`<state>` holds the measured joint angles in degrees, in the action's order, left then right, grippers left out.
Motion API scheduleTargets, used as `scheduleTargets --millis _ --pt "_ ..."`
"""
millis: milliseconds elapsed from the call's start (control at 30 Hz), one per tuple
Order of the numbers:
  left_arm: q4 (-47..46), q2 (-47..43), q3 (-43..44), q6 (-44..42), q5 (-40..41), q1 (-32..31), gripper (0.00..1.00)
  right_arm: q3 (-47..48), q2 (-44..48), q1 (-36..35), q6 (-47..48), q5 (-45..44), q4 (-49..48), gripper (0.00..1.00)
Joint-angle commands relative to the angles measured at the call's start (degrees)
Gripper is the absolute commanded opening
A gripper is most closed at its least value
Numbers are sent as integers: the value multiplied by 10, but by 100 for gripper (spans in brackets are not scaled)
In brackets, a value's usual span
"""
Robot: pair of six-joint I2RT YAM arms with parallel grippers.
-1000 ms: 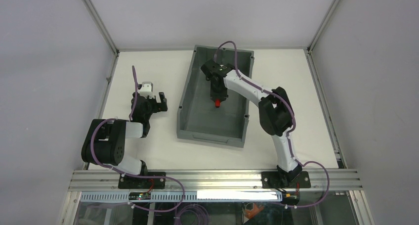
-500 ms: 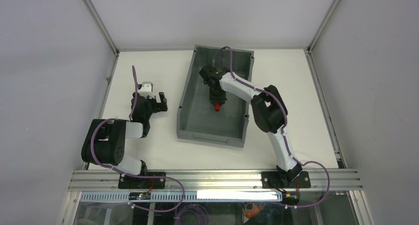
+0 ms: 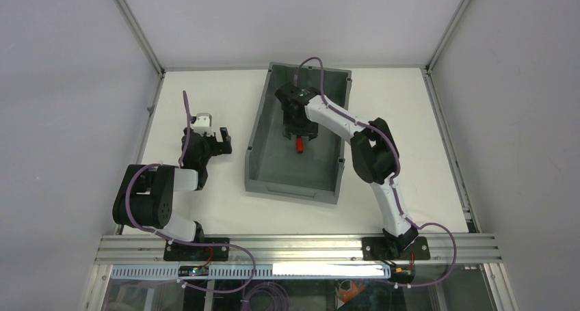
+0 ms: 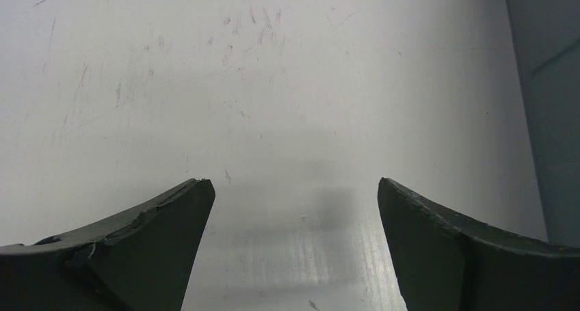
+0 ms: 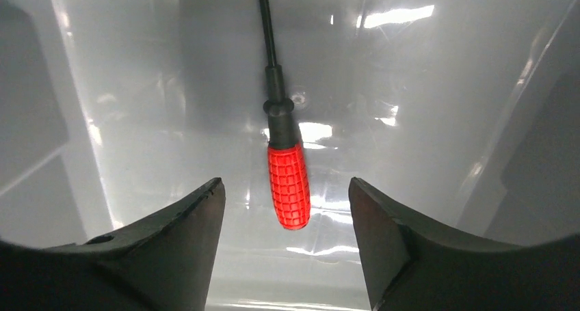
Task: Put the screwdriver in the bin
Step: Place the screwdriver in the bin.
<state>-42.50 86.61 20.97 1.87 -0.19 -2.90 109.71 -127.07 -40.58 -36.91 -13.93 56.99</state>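
The screwdriver (image 5: 287,184), red gridded handle with a thin black shaft, lies on the floor of the grey bin (image 3: 258,130) and shows as a red spot (image 3: 299,147) from above. My right gripper (image 5: 286,184) hangs just over it inside the bin (image 5: 123,106), open, its two fingers apart on either side of the handle and not touching it. From the top view the right gripper (image 3: 298,130) sits over the bin's middle. My left gripper (image 4: 294,184) is open over bare white table, left of the bin, and appears in the top view (image 3: 217,137) holding nothing.
The bin's tall sloped walls surround the right gripper on all sides. White table (image 3: 205,201) lies to the left and in front of the bin. Enclosure walls and metal frame rails (image 3: 301,246) border the table.
The right gripper opened and let go of the screwdriver, which now rests on the bin floor. The right wrist pulled back slightly toward the bin's far end. The left arm stayed still.
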Motion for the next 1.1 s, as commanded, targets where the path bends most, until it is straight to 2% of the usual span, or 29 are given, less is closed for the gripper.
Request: scheduleTargets --millis 0,367,667,867,1067 --pt "-34 -3 10 -13 -9 3 99 53 57 2 10 -17 23 70" --pt "-34 -3 10 -13 -10 3 99 141 127 3 44 -17 85 80" --pt "-34 -3 10 -13 -10 3 99 219 171 4 88 -47 140 99" --pt "-34 -4 10 -13 -10 3 99 198 217 21 114 -56 140 99" --pt "-34 -3 10 -13 -9 3 99 122 294 53 145 -62 109 99"
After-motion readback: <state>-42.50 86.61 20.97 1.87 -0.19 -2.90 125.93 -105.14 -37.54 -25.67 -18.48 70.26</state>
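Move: The released screwdriver lies on the bin floor about 1 cm back from the right hand, level sideways and roughly 3 cm below. The bin's left and right walls stand about 12 cm to either side, level with the hand. Its far wall is about 15 cm ahead and 3 cm to the right. From the left hand the screwdriver is about 27 cm to the right, 1 cm back and 2 cm lower. The empty right hand rises some 24 cm off the screwdriver, fingers opening wide, tilting up, late drifting right. ##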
